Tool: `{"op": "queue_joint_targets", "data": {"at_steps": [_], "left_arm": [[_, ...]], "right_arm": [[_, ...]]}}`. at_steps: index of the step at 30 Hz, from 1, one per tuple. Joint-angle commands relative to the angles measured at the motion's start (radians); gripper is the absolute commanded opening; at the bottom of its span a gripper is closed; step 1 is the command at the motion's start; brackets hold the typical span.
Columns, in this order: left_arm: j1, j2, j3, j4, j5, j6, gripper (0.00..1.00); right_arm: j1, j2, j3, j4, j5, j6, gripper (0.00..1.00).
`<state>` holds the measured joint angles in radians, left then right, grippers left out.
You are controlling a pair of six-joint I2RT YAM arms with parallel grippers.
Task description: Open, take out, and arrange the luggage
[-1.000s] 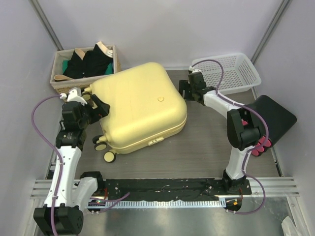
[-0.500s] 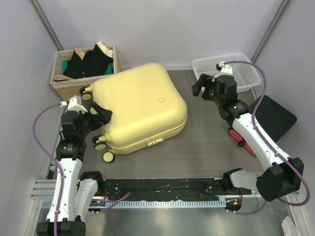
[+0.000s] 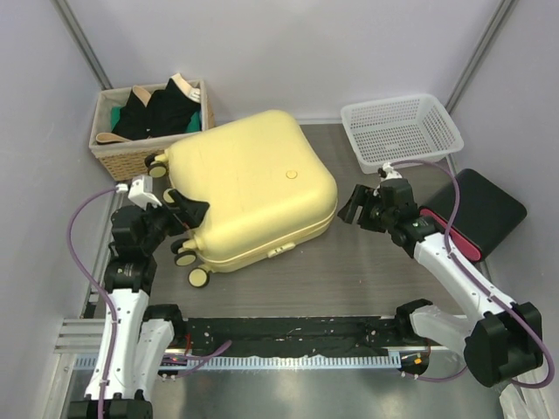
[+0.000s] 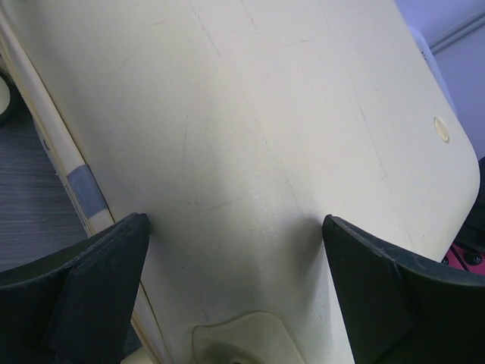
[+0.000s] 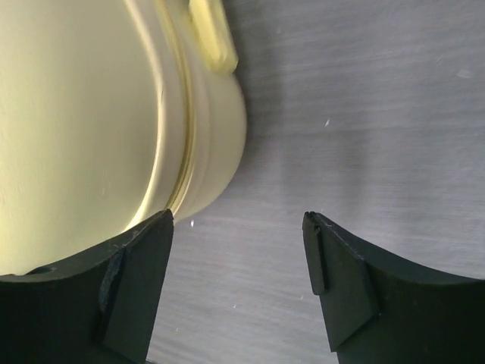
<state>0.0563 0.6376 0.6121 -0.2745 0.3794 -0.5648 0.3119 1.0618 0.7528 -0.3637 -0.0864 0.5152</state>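
Note:
The luggage (image 3: 249, 188), a large pale-yellow hard-shell suitcase, lies shut and flat in the middle of the table, wheels toward the left arm. My left gripper (image 3: 189, 212) is open wide at the wheel end. Its fingers (image 4: 91, 292) straddle the shell (image 4: 258, 114), which fills the left wrist view, and the left fingertip rests by the seam. My right gripper (image 3: 355, 206) is open just off the suitcase's right corner, low over the table. In the right wrist view the corner (image 5: 91, 114) sits beside the left finger (image 5: 136, 280), with bare tabletop between the fingers.
A wicker basket (image 3: 106, 148) of dark clothes stands at the back left, touching the suitcase. A white mesh basket (image 3: 402, 131) is at the back right. A black box (image 3: 485, 205) with red cylinders lies by the right arm. Suitcase wheels (image 3: 197, 278) stick out at the near left.
My right arm has swung from the suitcase's back right corner by the white basket, forward to its right side. The suitcase has shifted slightly right. My left gripper has followed its wheel end.

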Motion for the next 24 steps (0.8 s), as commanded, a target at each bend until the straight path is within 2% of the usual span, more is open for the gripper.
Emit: {"op": "queue_joint_targets", "data": {"at_steps": [1, 5, 9, 15, 18, 20, 22, 24], "left_arm": [[-0.134, 0.051, -0.043, 0.024, 0.207, -0.058, 1.0], [-0.281, 0.088, -0.045, 0.075, 0.145, -0.067, 1.0], [-0.366, 0.122, -0.045, 0.129, 0.128, -0.072, 1.0], [-0.46, 0.18, -0.037, 0.202, 0.13, -0.081, 1.0], [-0.501, 0.201, -0.029, 0.227, 0.127, -0.078, 1.0], [-0.512, 0.2, -0.02, 0.207, 0.116, -0.061, 1.0], [-0.512, 0.183, 0.023, 0.149, 0.041, -0.003, 1.0], [-0.513, 0.162, 0.093, 0.028, -0.031, 0.051, 1.0]], "right_arm": [[0.013, -0.005, -0.07, 0.08, -0.116, 0.12, 0.75], [0.042, 0.004, -0.135, 0.186, -0.147, 0.184, 0.75], [0.044, 0.062, -0.127, 0.259, -0.113, 0.194, 0.75], [0.032, 0.248, 0.032, 0.279, 0.029, 0.122, 0.76], [0.013, 0.34, 0.101, 0.293, 0.048, 0.097, 0.77], [-0.002, 0.372, 0.132, 0.299, 0.065, 0.082, 0.77], [-0.016, 0.409, 0.174, 0.304, 0.077, 0.071, 0.76], [-0.037, 0.428, 0.215, 0.305, 0.079, 0.052, 0.76]]}}
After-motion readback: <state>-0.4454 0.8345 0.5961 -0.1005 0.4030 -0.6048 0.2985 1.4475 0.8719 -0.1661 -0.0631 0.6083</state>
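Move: The yellow luggage lies on its side between the hands. Its middle is about 15 cm right and 4 cm ahead of the left hand, some 8 cm lower; its near wheels are roughly 10 cm back and 2 cm right. The clothes basket is some 20 cm ahead and 10 cm left. From the right hand the luggage's middle is about 25 cm left and 3 cm ahead, the side handle some 18 cm left and 8 cm back, the white basket about 20 cm ahead and 13 cm right. The left fingers, already against the luggage at its wheeled end, push it to the right for about 14 cm, the hand turning some 30 degrees clockwise and drifting back late. The right hand, fingers open, first dips down, left and slightly back beside the corner, then reverses forward about 10 cm along the handle side, its left finger coming against that side. ##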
